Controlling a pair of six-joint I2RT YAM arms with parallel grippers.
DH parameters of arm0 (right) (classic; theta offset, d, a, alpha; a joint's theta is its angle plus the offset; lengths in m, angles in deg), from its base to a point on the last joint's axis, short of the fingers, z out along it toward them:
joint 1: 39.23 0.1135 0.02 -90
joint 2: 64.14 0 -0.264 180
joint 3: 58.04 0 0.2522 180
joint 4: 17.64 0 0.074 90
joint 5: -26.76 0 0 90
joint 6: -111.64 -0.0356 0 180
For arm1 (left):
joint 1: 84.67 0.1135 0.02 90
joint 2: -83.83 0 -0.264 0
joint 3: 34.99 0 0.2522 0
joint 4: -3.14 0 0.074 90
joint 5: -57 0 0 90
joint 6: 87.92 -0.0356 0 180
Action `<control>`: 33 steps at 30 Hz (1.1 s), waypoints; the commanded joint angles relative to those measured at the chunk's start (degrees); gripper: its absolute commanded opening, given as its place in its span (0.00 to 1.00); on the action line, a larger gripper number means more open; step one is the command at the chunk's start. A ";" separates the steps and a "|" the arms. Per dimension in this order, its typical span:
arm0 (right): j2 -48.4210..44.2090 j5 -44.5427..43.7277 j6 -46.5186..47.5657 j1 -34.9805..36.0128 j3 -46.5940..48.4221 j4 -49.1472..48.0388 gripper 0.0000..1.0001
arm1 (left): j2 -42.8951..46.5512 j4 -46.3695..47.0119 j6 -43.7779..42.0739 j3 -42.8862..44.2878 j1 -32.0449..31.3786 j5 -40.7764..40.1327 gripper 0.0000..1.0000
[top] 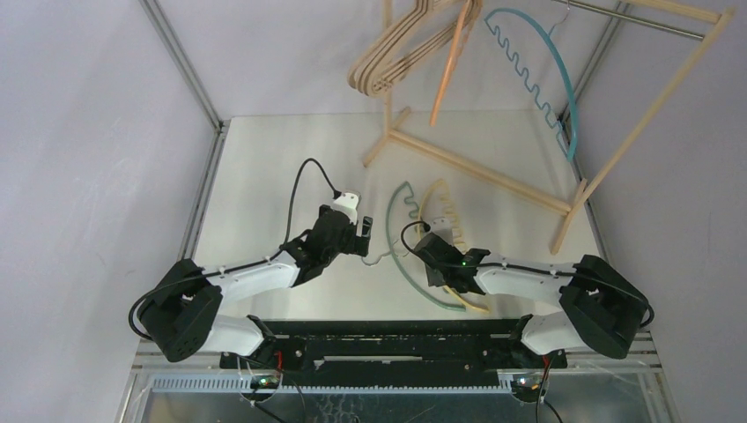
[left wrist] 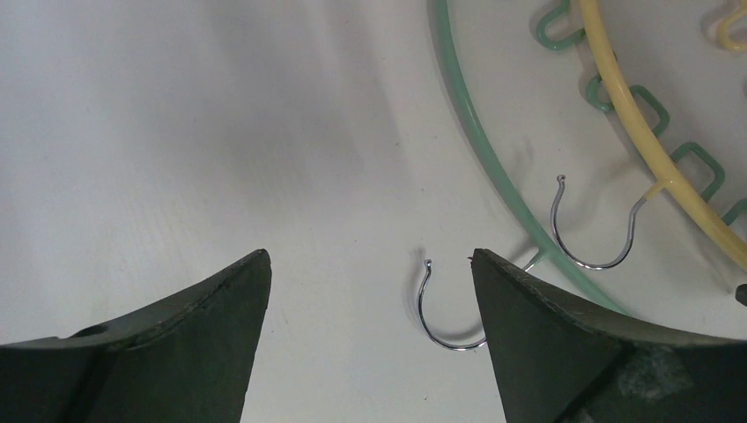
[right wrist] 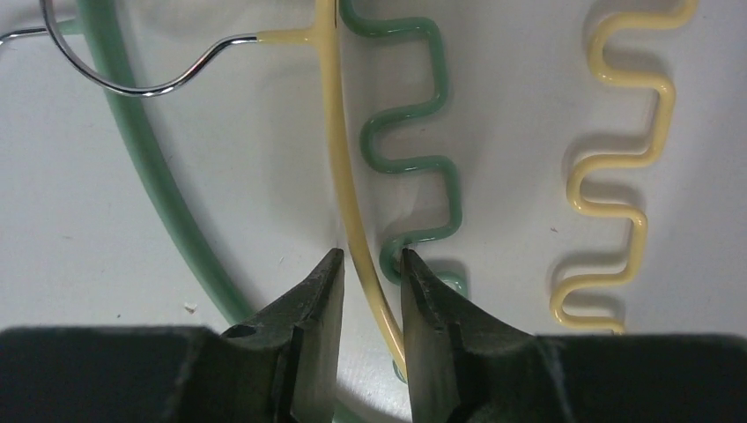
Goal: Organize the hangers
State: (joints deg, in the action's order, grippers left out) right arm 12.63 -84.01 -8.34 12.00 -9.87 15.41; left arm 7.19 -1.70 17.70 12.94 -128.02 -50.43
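Note:
A pale green hanger (top: 396, 242) and a yellow hanger (top: 429, 201) lie overlapped on the table between my arms. In the right wrist view my right gripper (right wrist: 371, 256) straddles the yellow hanger's smooth bar (right wrist: 339, 159). Its jaws are narrowed, with a gap still showing beside the bar, and the green wavy edge (right wrist: 414, 163) lies just right of them. My left gripper (left wrist: 370, 256) hovers wide open over the green hanger's wire hook (left wrist: 432, 308), holding nothing. Wooden hangers (top: 396, 53), an orange one (top: 451, 62) and a blue one (top: 546, 70) hang at the back.
The pale wooden rack frame (top: 480, 167) with its metal rod (top: 643, 19) stands across the back right of the table. Its foot bar runs diagonally just beyond the two hangers that lie on the table. Grey walls close in both sides.

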 commanded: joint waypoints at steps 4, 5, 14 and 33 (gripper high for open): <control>3.94 -0.05 -1.44 -0.36 0.32 -3.29 0.25 | 0.59 2.41 0.64 -0.55 0.62 0.63 0.89; 4.21 -0.13 -1.74 -0.27 0.35 -3.02 0.13 | 0.73 2.41 0.60 -0.60 0.64 0.56 0.89; -7.45 0.44 -2.63 0.81 1.03 0.62 0.00 | 1.32 2.05 0.77 -0.50 0.68 0.56 0.89; -54.77 -1.88 -1.44 -17.50 15.97 25.69 0.00 | 0.63 2.65 1.08 -0.35 0.66 1.58 0.89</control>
State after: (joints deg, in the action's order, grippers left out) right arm -36.79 -80.82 -10.68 -3.94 1.48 37.42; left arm 7.21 -1.70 17.72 12.94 -127.61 -50.06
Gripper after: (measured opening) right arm 0.018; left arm 0.887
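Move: Straddling the curved rail of the yellow hanger, the right fingertips have it about 1 cm below them; the hanger's middle is roughly 7 cm ahead and 3 cm to the right. Its metal hook is some 7 cm ahead and 6 cm left, and the green hanger's middle about 6 cm ahead and 4 cm left. From the idle left hand, the yellow hanger's middle is about 19 cm right, level fore and aft, 7 cm below. Dipping under a centimetre, the right hand shuts its part-open fingers and pinches the yellow hanger's rail on the near side of the hook. It pauses, then lifts the hanger quickly by about 22 cm, swinging right some 8 cm late in the rise, away from the green hanger, while the wrist tips the fingers up and rolls its left side up, some 30 degrees each. ##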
